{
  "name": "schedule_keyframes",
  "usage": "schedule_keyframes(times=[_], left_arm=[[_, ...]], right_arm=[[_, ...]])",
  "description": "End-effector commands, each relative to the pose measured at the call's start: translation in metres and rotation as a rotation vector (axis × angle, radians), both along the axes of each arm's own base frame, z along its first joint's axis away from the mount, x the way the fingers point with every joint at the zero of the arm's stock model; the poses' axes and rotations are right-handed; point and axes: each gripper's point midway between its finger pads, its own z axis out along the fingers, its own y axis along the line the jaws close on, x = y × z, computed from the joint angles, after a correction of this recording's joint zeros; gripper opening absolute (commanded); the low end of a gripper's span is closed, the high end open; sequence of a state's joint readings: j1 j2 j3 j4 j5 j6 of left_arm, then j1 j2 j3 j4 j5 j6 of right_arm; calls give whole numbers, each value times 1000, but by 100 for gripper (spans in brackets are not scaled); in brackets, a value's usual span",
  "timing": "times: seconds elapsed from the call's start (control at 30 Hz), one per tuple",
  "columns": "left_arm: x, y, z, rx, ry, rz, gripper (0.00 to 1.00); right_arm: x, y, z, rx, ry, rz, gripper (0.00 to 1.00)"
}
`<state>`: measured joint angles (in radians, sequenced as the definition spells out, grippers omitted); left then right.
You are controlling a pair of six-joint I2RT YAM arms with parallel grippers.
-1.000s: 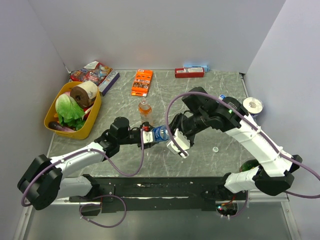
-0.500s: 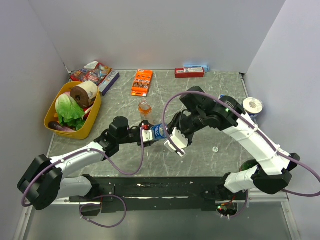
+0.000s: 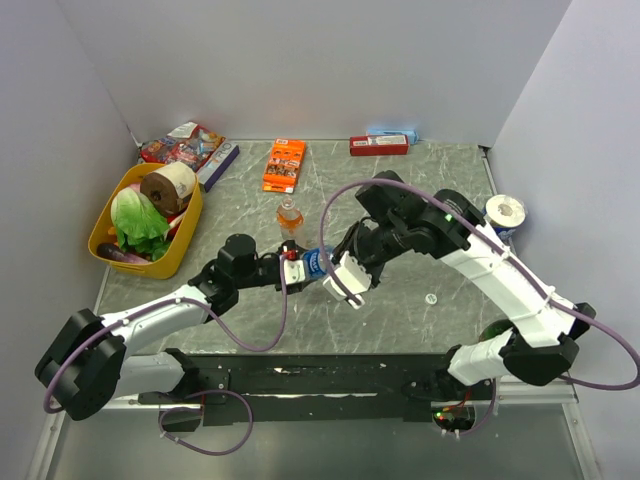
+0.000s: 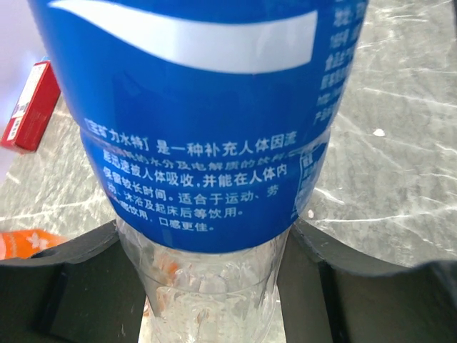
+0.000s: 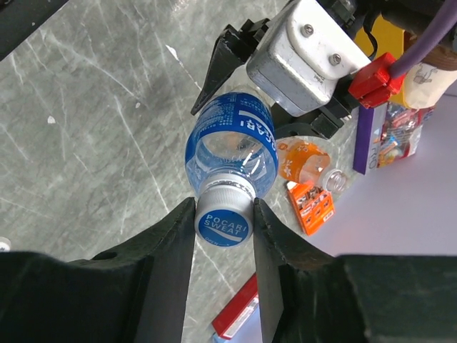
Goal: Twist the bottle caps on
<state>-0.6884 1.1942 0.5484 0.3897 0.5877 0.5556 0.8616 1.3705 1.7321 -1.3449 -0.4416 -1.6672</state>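
My left gripper (image 3: 298, 268) is shut on the lower body of a small clear bottle with a blue label (image 4: 200, 121), holding it tilted toward the right arm (image 3: 316, 263). A blue-topped cap (image 5: 223, 223) sits on that bottle's neck. My right gripper (image 5: 223, 206) is closed round this cap, and both fingers (image 5: 171, 236) touch its sides. A taller bottle with an orange label (image 3: 290, 216) stands uncapped just behind; it also shows in the right wrist view (image 5: 305, 158). A whitish cap (image 3: 430, 298) lies loose on the table to the right.
A yellow basket (image 3: 104, 222) with lettuce and a tape roll stands at the left. An orange box (image 3: 284, 165), a red box (image 3: 379, 145) and snack packets (image 3: 185, 145) lie along the back. A white tape roll (image 3: 505, 210) sits at the right edge.
My right gripper has moved left onto the bottle's neck and its jaws have narrowed onto the blue-topped cap. The left arm and its bottle have stayed in place.
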Motion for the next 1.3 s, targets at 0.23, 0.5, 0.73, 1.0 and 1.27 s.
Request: schedule_keyframes(times=[0.23,0.5,0.73,1.0,1.27], left_arm=[[43,-2,80,-311,-130,335,1],[92,-5,82,-384,62,668,1],[94,-8,64,-365,154,699,1],[60,0,13,-201,233,537,1],[24,9,-16,-80,226,321,1]], right_arm=[[48,24,1,2,586,-629,8],[51,60,-19,-32,1109,-1124,0],[64,62,-22,-19,1126,-1190,7],[69,26,28,136,962,-1148,57],[35,-7,77,299,809,-991,81]])
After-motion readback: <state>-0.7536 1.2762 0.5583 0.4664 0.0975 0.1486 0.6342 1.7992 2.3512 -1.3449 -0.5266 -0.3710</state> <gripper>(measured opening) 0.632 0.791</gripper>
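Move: The bottle, gripped near its base by my left hand, leans to the right, its cap between my right fingers right at the hand point. From my left hand the cap sits about 5 cm back, 10 cm to the right and 14 cm higher. The orange bottle stands some 15 cm ahead of my right hand, 12 cm left and 20 cm lower; the loose white cap lies about 21 cm to the right, 3 cm ahead, down on the table. I keep pinching the cap and twist it clockwise by some 85 degrees about my right fingers' line, sweeping forward about 12 cm and a little left. My left hand, still gripping the bottle, counter-turns some 40 degrees, goes forward 8 cm and dips, then eases back. Last, my right fingers open off the cap and the hand rises. ##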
